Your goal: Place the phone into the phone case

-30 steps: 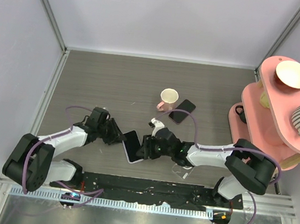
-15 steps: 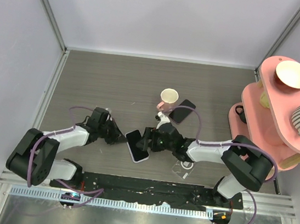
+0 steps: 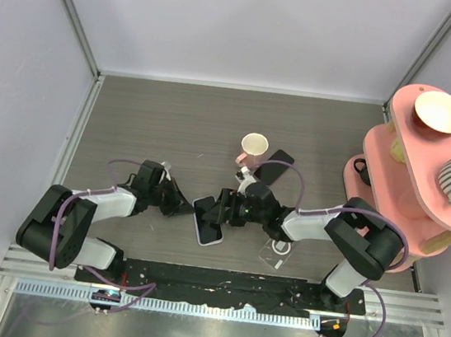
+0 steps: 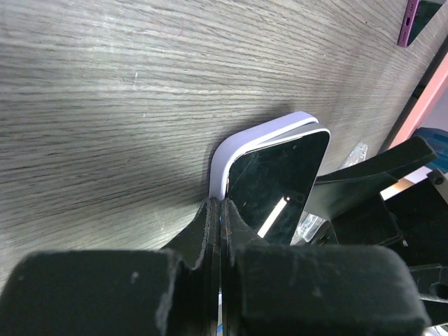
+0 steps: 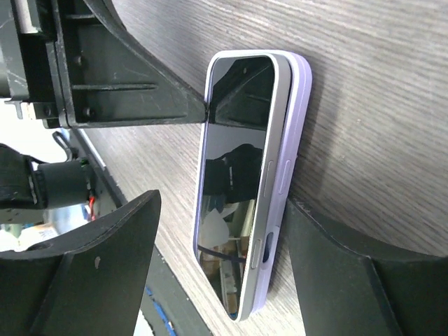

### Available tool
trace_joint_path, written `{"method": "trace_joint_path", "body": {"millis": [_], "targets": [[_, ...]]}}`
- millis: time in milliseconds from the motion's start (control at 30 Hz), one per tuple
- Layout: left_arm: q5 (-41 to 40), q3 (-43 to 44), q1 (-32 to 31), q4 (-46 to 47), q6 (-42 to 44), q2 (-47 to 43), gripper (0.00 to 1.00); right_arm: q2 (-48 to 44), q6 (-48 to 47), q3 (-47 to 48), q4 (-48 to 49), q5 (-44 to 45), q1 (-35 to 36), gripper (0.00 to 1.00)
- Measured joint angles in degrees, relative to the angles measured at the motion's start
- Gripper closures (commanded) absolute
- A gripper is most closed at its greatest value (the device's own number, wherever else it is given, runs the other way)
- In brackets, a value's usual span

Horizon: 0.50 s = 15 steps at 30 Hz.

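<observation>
The phone [image 3: 209, 220], dark-screened with a silver frame, lies on the table in the lilac phone case [image 5: 297, 133]; its silver side shows above the case's rim. My left gripper [image 3: 190, 207] is shut with nothing between its fingers, and its tip [image 4: 218, 203] touches the phone's near corner [image 4: 280, 175]. My right gripper [image 3: 219, 210] is open. In the right wrist view its fingers [image 5: 105, 259] stand on either side of the phone [image 5: 238, 175], the right one close against the case.
A pink cup [image 3: 252, 147] and a second dark phone [image 3: 274, 167] lie just behind the right arm. A clear plastic piece [image 3: 276, 254] is near the front edge. A pink rack [image 3: 413, 168] with a bowl and a mug stands at the right.
The left gripper has shut and now rests its tip on the phone's corner. The right gripper has opened wider around the phone. Both arms moved slightly toward the back.
</observation>
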Motion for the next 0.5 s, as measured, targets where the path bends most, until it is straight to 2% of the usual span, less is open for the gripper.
{"method": "trace_joint_path", "body": {"millis": [200,500], "targets": [[0.72,-0.07,0.00,1.25,0.00,0.68,1.00,0.72,3.19,-2.64,5.20,-4.33,-1.53,0.35],[1.01,-1.05,0.00,3.28,-0.22,0.68,1.00,5.92,9.57,-6.67,18.53,-9.46,-3.04,0.50]]}}
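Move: The lavender phone case, with the phone tilted in it, lies just under the right hand, its middle about 2 cm back, 2 cm to the left and 3 cm below. From the left hand that phone is some 5 cm to the right, 2 cm back and 1 cm lower. The mug stands about 22 cm ahead of the right hand and 9 cm to its right, the black phone 18 cm ahead and 17 cm right, the clear case 7 cm back and 22 cm right. Backwards by a bit over 1 cm and slightly down, the right hand works at the phone and case, rolling some 10 degrees so its front side dips while its fingers flatten a little. Its wide-open fingers close partway around the phone and case, one over the screen side, the other along the case's right long edge. The left hand stays put, shut fingertips still against the case's left edge near its far corner. ##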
